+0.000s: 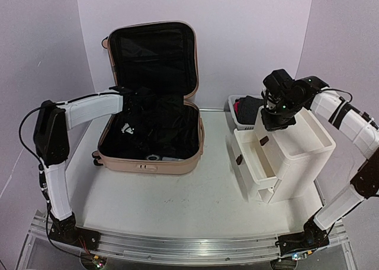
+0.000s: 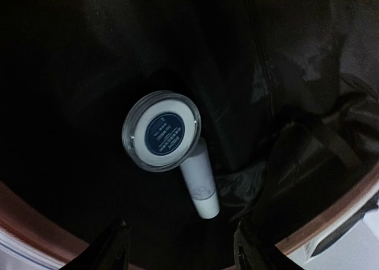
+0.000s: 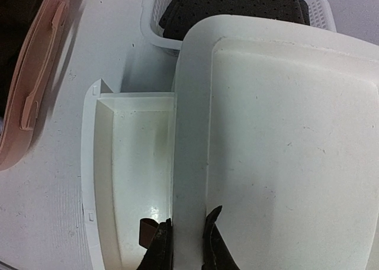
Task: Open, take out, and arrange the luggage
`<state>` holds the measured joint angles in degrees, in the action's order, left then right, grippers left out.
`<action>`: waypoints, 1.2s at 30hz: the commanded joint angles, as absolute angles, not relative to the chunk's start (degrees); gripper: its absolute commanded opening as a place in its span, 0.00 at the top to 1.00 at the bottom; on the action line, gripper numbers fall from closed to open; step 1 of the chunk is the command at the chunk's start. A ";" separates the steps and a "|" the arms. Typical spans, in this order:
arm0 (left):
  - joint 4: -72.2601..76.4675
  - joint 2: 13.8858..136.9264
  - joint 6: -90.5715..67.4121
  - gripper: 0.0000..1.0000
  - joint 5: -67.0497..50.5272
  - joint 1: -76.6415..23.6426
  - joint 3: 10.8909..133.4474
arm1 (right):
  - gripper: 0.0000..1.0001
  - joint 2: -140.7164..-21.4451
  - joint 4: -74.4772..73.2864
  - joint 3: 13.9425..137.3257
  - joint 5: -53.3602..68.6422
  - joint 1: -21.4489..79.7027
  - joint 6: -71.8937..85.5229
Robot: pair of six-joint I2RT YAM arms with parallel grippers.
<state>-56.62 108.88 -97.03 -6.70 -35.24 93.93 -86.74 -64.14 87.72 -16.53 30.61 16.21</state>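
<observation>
The pale pink luggage [image 1: 148, 166] lies open on the table with its lid standing upright and black lining showing. My left gripper [image 1: 139, 95] reaches into it from the left. In the left wrist view that gripper [image 2: 182, 225] is open, hovering above a round clear jar with a blue label [image 2: 161, 129] and a white tube [image 2: 200, 184] on the lining. Neither finger touches them. My right gripper [image 3: 190, 217] is shut on the front top edge of the white drawer cabinet [image 3: 284, 134], one finger on each side.
The cabinet [image 1: 296, 157] stands at the right with its lower drawer [image 1: 249, 154] pulled out toward the luggage. Behind it a white mesh basket [image 1: 233, 107] holds dark items. Crumpled black fabric fills the luggage's right side [image 2: 314, 151].
</observation>
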 commanded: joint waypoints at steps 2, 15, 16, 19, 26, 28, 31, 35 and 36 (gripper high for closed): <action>-75.22 121.16 -102.91 0.39 -11.17 -33.57 111.18 | 1.00 -92.05 -67.38 84.16 -13.95 30.11 9.67; -91.58 136.37 -68.20 0.00 -3.63 -32.47 133.39 | 1.00 -90.04 -65.83 81.60 -9.58 27.34 7.37; -91.81 136.39 -63.71 0.00 -1.51 -32.70 134.07 | 1.00 -89.88 -65.69 81.37 -9.51 27.33 7.52; -91.49 134.21 -57.84 0.01 1.08 -32.87 130.28 | 1.00 -89.58 -65.54 81.35 -9.19 27.34 7.90; -89.02 136.87 -43.07 0.00 -6.65 -33.66 130.68 | 1.00 -89.34 -65.28 81.58 -7.92 27.36 8.55; -88.57 137.49 -39.73 0.00 -8.05 -33.94 131.31 | 1.00 -89.30 -65.30 81.67 -7.59 27.37 8.61; -88.30 136.95 -37.58 0.01 -9.27 -34.02 128.78 | 1.00 -89.21 -65.26 81.66 -7.40 27.33 8.70; -87.44 137.07 -35.67 0.01 -13.08 -34.08 125.70 | 1.00 -89.21 -65.25 82.02 -7.00 27.38 8.70; -87.19 137.03 -35.84 0.01 -12.71 -34.16 125.28 | 1.00 -89.29 -65.30 82.16 -6.83 27.39 8.70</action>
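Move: The round powder jar lies on the suitcase floor about 8 cm below the left hand, some 3 cm ahead and 1 cm left. The pale tube beside the jar is about 5 cm right of the hand, 2 cm ahead; the suitcase's front rim runs some 4 cm back. From the right hand, which still grips the drawer cabinet's rim, the jar is roughly 43 cm left, 1 cm ahead and 18 cm lower. The left hand sinks about 6 cm towards the powder jar, turning some 55 degrees clockwise while its fingers open wide. ##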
